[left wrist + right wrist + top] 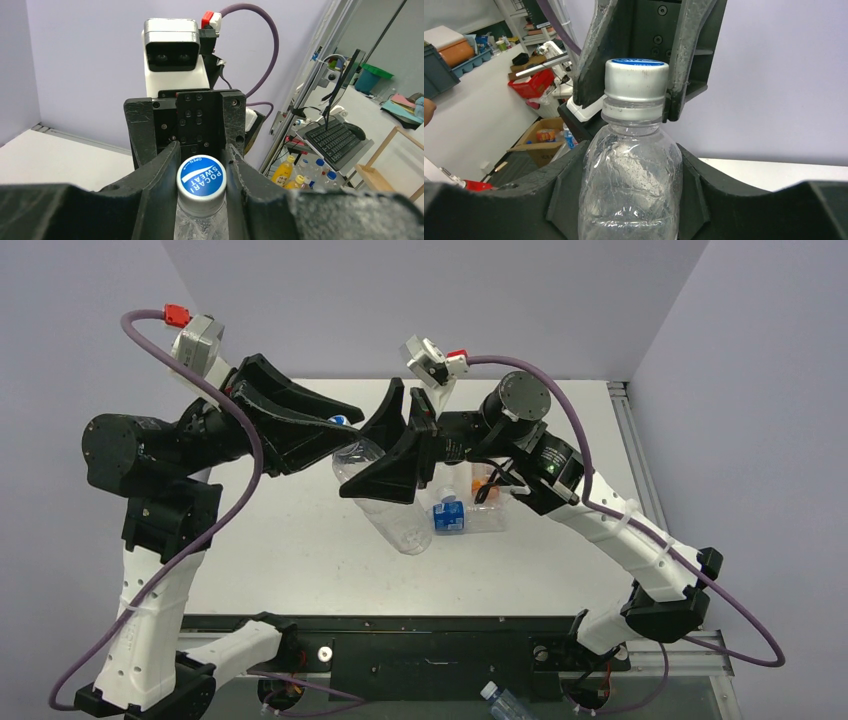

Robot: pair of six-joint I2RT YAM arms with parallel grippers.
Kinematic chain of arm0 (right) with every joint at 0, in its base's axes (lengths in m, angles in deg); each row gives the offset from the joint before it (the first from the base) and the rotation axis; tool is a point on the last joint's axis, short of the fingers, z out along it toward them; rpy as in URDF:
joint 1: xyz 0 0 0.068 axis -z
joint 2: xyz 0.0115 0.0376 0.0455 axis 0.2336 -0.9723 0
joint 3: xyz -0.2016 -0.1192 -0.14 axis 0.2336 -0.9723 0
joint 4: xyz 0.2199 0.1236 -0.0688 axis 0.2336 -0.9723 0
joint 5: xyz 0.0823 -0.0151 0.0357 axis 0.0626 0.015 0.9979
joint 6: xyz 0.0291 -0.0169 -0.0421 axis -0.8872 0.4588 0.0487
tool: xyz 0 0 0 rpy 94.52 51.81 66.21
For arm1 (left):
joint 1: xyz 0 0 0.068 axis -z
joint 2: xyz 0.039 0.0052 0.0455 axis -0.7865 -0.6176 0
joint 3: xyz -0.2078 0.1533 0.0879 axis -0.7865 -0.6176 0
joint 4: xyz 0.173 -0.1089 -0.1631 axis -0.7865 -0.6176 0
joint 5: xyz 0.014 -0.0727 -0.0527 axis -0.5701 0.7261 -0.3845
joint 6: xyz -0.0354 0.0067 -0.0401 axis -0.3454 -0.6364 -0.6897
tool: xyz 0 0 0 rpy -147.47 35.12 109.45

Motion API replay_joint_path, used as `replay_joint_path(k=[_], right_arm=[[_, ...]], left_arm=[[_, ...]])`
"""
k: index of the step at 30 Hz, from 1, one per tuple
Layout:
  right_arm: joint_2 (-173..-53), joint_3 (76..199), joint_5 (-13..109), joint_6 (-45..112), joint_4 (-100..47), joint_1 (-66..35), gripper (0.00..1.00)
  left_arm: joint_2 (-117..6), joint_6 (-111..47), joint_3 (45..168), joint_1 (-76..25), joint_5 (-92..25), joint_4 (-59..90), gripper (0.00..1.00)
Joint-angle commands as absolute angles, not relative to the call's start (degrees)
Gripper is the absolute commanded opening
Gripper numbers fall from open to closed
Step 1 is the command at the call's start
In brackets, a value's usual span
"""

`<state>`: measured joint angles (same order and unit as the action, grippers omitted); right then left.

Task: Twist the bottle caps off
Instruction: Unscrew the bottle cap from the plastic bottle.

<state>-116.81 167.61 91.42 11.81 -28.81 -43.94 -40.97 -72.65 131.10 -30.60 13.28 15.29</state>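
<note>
A clear plastic bottle hangs tilted in the air over the table, held between both arms. Its bottle cap has a blue printed top and a white ridged side; it also shows in the right wrist view and as a small blue spot from above. My left gripper is shut on that cap, one black finger pressed to each side. My right gripper is shut on the bottle's body just below the shoulder. From above, the right gripper faces the left gripper.
On the white table, behind the bottle, lie clear plastic bottles, one with a blue label and one with an orange one. Another bottle lies below the table's near edge.
</note>
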Motion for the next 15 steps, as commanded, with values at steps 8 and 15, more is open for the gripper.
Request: replay_joint_path(k=[8, 15], right_arm=[[-115.7, 164.3, 92.6, 4.8, -13.5, -39.8, 0.00], [-117.7, 164.6, 96.3, -1.3, -7.4, -39.2, 0.00]], left_arm=[[-41.1, -75.9, 134.3, -30.9, 15.1, 19.1, 0.43], [-41.1, -77.5, 134.4, -30.9, 16.4, 19.8, 0.70]])
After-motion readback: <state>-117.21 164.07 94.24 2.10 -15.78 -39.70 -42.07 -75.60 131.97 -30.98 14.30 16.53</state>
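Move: The bottle cap sits between the left hand's finger pads, practically at its hand point, and the middle of the plastic bottle hangs some 9 cm below that hand, about 4 cm back and 1 cm to the right. The right hand, gripping the bottle's upper body, has the cap roughly 6 cm above it, 3 cm ahead and 1 cm to the left; the bottle's middle is about 3 cm below it, 1 cm back and level sideways. With the left fingers still shut on the cap, both hands ease forward together by about 1 cm; then the left fingers open wide and let go of the cap, and that hand slips back about 1 cm to where it began. The right hand keeps its grip on the bottle and goes on forward, some 2 cm in all, rising about 1 cm late on and tilting some 5 degrees, which takes the cap towards the left gripper's forward finger. ##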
